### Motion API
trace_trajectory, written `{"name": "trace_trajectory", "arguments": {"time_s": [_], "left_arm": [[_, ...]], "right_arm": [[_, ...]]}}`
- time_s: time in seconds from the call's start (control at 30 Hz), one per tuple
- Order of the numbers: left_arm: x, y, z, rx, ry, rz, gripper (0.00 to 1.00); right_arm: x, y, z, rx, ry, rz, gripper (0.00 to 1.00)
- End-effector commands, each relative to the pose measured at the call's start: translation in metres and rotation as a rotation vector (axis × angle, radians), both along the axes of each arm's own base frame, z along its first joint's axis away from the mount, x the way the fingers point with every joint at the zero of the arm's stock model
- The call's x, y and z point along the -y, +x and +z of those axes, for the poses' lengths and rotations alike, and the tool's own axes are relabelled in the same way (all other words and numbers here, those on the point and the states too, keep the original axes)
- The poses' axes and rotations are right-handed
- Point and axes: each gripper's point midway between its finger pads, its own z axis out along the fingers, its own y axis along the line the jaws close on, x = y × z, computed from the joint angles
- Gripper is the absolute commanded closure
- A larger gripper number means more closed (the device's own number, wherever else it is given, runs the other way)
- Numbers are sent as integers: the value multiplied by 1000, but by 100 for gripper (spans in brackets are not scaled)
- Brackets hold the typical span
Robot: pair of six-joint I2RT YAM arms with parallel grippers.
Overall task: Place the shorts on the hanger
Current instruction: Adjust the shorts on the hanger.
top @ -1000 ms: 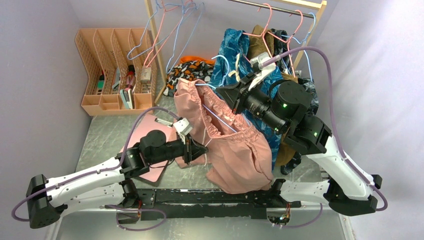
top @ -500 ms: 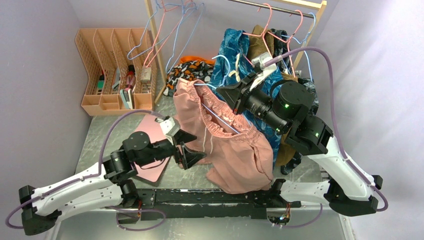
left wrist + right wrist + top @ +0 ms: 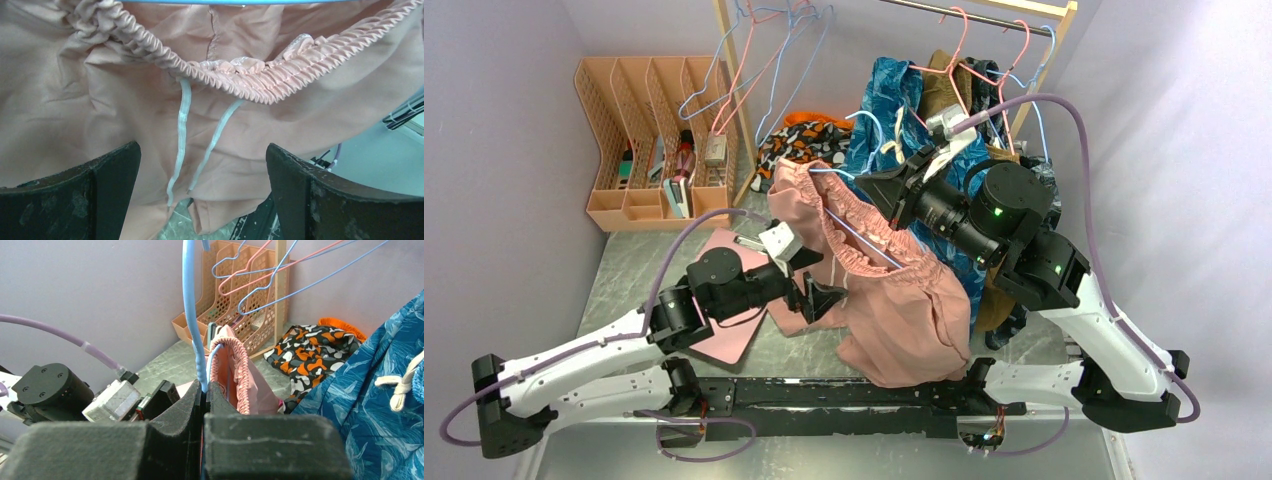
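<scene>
The dusty-pink shorts [image 3: 894,300] hang off the light-blue wire hanger [image 3: 864,238], held above the table. Their gathered waistband [image 3: 225,75] and white drawstring [image 3: 182,130] fill the left wrist view, with the hanger's bar [image 3: 225,2] along the top. My right gripper [image 3: 876,188] is shut on the hanger's neck [image 3: 194,330], with the waistband [image 3: 239,370] just past it. My left gripper [image 3: 816,285] is open and empty, its fingers [image 3: 75,195] on either side of the drawstring, just short of the cloth.
An orange desk organiser [image 3: 654,140] stands back left. A wooden rack [image 3: 744,110] carries pink and blue wire hangers [image 3: 759,60]. A blue patterned garment [image 3: 894,110] and a black-orange cloth [image 3: 799,140] lie behind. A flat pink board [image 3: 729,320] lies under the left arm.
My left gripper drew back from the shorts and opened, then came forward again to the front of the shorts. The right arm held the hanger still.
</scene>
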Motion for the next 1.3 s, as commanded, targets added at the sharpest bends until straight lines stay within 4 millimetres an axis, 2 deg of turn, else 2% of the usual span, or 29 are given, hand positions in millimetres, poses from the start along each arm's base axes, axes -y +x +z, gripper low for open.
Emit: {"name": "trace_trajectory", "arguments": {"time_s": [0.0,0.2,0.47,0.6,0.7,0.73,0.97,1.03,1.27], "left_arm": [[7,7,26,66,-36,10,1],[25,-4,37,56,-94,-90,22],[39,4,28,27,-63,-82,44],[43,7,22,14,-48,-77,65],[45,5,15,2,-32,-90,90],[45,4,12,-5,-27,-94,93],[36,-6,-12,-74,-33,-103,93],[31,-7,-27,-107,-25,-87,93],[17,-10,-59,-197,-8,-36,93]], "right_arm": [[4,-5,34,52,96,11,100],[3,-4,31,51,92,7,100],[1,-4,32,51,96,14,100],[4,-5,34,56,103,8,100],[7,-6,37,62,112,4,100],[8,-6,39,68,120,1,100],[21,-11,60,123,192,-10,100],[22,-13,65,135,203,-7,100],[24,-16,74,153,223,2,100]]}}
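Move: Just off the left fingertips hang the shorts' two pale drawstrings, about 4 cm to the right, 2 cm ahead and 1 cm below the hand point. The front of the waistband is some 7 cm right, 3 cm ahead and 5 cm up, and the hanger bar about 7 cm right, 4 cm ahead and 9 cm up. From the right hand, which already holds the hanger near its hook, the drawstrings lie roughly 6 cm back, 2 cm left and 20 cm below. Reaching about 4 cm to the right with a slight forward drift, the left hand shuts its wide-open fingers and pinches both drawstrings just under the waistband, then draws them down some 3 cm, easing back and left. The right hand keeps its grip on the hanger and, late on, lifts it about 2.5 cm with a small shift to the right. ##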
